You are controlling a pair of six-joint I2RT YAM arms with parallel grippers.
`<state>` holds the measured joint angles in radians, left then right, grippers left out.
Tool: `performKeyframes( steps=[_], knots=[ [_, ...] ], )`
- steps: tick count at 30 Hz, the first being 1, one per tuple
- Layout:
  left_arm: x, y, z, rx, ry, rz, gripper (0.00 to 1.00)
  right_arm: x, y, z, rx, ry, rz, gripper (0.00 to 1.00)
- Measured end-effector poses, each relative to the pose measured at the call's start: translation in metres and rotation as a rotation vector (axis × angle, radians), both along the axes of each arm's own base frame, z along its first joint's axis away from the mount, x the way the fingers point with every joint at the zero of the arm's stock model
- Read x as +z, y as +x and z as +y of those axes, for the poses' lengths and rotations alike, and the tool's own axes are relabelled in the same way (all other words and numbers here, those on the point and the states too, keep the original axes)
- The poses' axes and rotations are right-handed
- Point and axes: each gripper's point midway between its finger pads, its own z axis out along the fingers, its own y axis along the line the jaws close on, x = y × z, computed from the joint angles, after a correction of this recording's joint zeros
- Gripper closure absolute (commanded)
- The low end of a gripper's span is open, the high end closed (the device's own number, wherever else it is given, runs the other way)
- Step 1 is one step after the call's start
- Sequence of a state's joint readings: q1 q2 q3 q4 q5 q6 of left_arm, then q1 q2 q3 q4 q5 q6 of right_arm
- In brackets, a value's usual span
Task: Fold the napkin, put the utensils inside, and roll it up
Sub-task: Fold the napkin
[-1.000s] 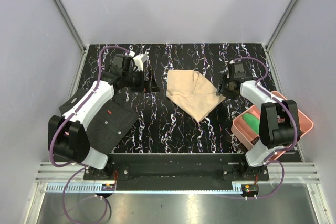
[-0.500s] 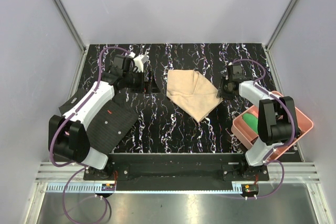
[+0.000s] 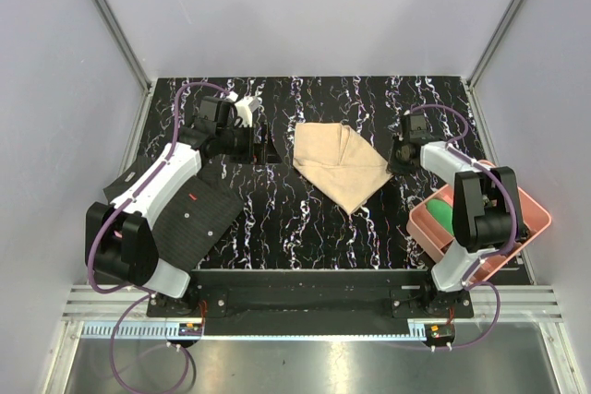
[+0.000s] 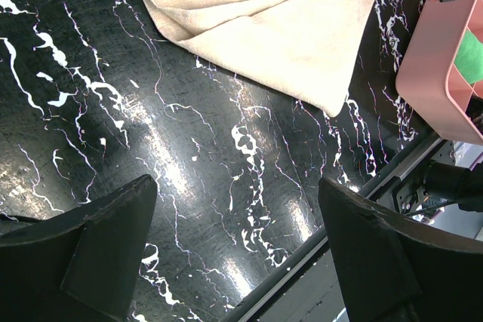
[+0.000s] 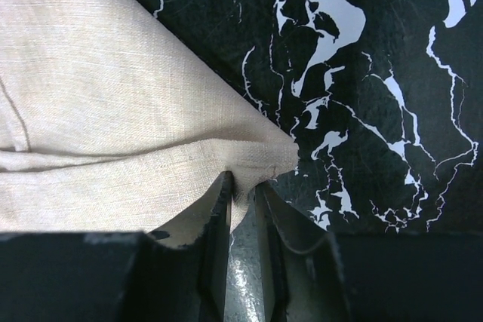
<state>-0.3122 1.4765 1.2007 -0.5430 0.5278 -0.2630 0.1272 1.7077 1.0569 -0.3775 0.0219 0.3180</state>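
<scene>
The beige napkin (image 3: 337, 165) lies folded on the black marbled table, its right corner pointing at my right gripper (image 3: 392, 156). The right wrist view shows that corner of the napkin (image 5: 113, 96) pinched between the two fingers of the right gripper (image 5: 243, 184), down at the table surface. My left gripper (image 3: 263, 148) hangs open to the left of the cloth. In the left wrist view the left gripper (image 4: 235, 186) holds nothing, and the napkin (image 4: 264, 28) lies ahead of it. The utensils are out of view.
A pink tray (image 3: 545, 219) with a green item (image 3: 441, 214) stands at the right front, beside the right arm; the left wrist view also catches the pink tray (image 4: 438, 58). A black dotted mat (image 3: 199, 214) lies under the left arm. The table's front edge (image 4: 302, 262) shows in the left wrist view.
The right gripper's jaws have narrowed onto the napkin's right corner, and that wrist has shifted slightly. The left arm has not moved.
</scene>
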Motion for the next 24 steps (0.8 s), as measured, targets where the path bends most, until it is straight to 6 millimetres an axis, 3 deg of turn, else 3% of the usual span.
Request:
performKeyframes(
  steps=[5,11,16,24],
  knots=[
    [0.0,0.0,0.0,0.0,0.0,0.0,0.09,-0.012,0.001,-0.002,-0.006,-0.007,0.024,0.64],
    [0.0,0.0,0.0,0.0,0.0,0.0,0.09,-0.016,0.001,-0.004,-0.003,-0.01,0.033,0.37],
    [0.0,0.0,0.0,0.0,0.0,0.0,0.09,-0.007,0.007,-0.007,0.004,-0.017,0.008,0.16],
    [0.0,0.0,0.0,0.0,0.0,0.0,0.09,0.028,0.031,-0.001,0.079,-0.01,-0.085,0.12]
  ],
)
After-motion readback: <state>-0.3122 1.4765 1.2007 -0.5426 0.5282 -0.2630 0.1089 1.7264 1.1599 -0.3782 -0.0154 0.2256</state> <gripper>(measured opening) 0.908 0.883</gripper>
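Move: The napkin's right corner is already pinched between the right fingertips, straight below the hand point by about 1 cm. From there the folded napkin's middle lies some 13 cm left and 1 cm forward, its near tip about 12 cm left and 13 cm back, and the pink organizer around 24 cm right and 14 cm back. From the idle left hand, the corner is roughly 32 cm right, 4 cm forward and 14 cm lower. The napkin's pinched right corner is first taken down by the right hand, a little under 2 cm towards the table, and the fingers start to spread and let go of it. Still opening to nearly full, the hand then climbs about 4.5 cm, moving some 3 cm forward off the corner, tipping slightly up. ##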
